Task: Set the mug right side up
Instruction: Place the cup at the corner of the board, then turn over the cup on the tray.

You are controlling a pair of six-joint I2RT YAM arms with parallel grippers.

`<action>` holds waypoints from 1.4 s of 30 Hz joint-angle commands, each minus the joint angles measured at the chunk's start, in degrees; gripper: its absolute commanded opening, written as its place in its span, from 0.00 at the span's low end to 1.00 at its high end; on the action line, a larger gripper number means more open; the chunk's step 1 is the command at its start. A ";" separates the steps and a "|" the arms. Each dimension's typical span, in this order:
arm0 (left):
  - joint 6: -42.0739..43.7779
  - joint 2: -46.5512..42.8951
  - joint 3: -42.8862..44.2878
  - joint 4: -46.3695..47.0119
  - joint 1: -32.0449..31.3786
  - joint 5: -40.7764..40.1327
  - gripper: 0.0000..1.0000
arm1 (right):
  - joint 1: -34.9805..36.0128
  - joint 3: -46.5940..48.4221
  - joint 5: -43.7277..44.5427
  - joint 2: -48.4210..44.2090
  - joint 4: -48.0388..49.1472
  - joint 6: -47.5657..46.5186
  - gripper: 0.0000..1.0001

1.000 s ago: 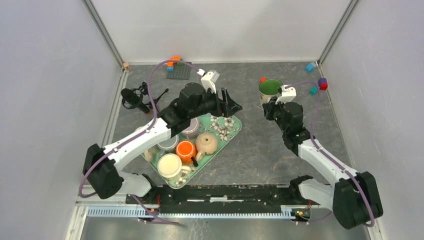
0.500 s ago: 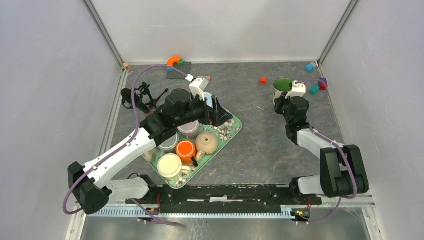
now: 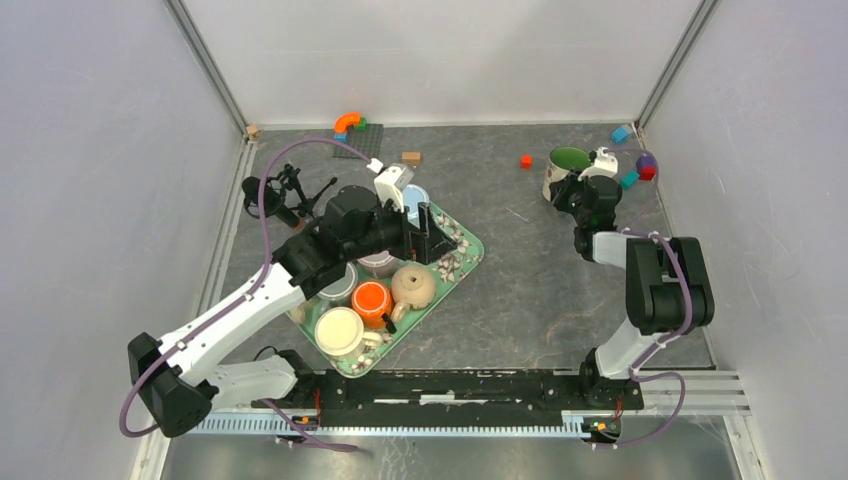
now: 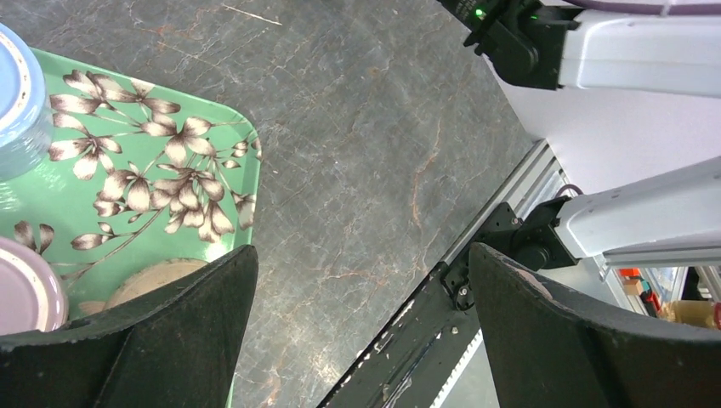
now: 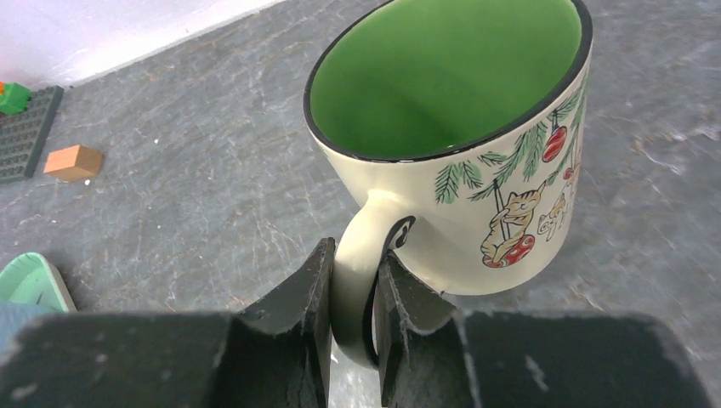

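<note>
The mug (image 3: 563, 170) is cream with a green inside and a Christmas cat print. It stands mouth up, slightly tilted, at the back right of the table. In the right wrist view the mug (image 5: 459, 144) fills the frame, and my right gripper (image 5: 353, 293) is shut on its handle, one finger on each side. In the top view my right gripper (image 3: 578, 193) sits just right of the mug. My left gripper (image 3: 432, 228) is open and empty above the right end of the green tray; it also shows in the left wrist view (image 4: 361, 327).
A green floral tray (image 3: 468, 256) holds a teapot (image 3: 412, 286), an orange cup (image 3: 371, 298) and several bowls. Small blocks (image 3: 526, 160) lie near the mug, a tan block (image 3: 411, 157) and a grey baseplate (image 3: 358, 146) at the back, a black microphone (image 3: 268, 195) at left.
My right gripper has carried the mug further back and right and stretched out low. My left arm has drawn back towards the tray.
</note>
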 commanded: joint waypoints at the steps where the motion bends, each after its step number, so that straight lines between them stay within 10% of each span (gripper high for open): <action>1: 2.67 -2.71 -0.06 -0.65 -0.05 1.67 1.00 | 0.15 6.90 -4.49 2.86 13.38 1.24 0.01; 26: 0.12 -4.95 -6.56 0.58 -0.07 0.60 1.00 | 0.10 11.11 0.51 4.78 -11.34 1.32 0.75; 42: -0.84 -5.53 -8.35 -1.08 -0.07 -1.80 1.00 | 5.76 -4.35 9.49 -17.27 -26.06 0.55 0.89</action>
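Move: The mug hangs mouth up by its handle in my right fingers. Its spot near the board's far right corner lies about 9 cm ahead, level sideways and roughly 7 cm below. The orange cube is some 11 cm ahead and 7 cm left, the teal cube about 6 cm ahead and 18 cm right. From my left hand that spot is about 18 cm ahead, 29 cm right and far below. I ease the mug forward about 2 cm and slightly left and down with my right hand, then open my fingers wide and let go of the handle. With my fingers tipping down some 10 degrees, I back away about 7 cm from the mug, rising a little at the end. My empty left hand, still open, sinks about 4 cm over the tray, drifting slightly back and left. ##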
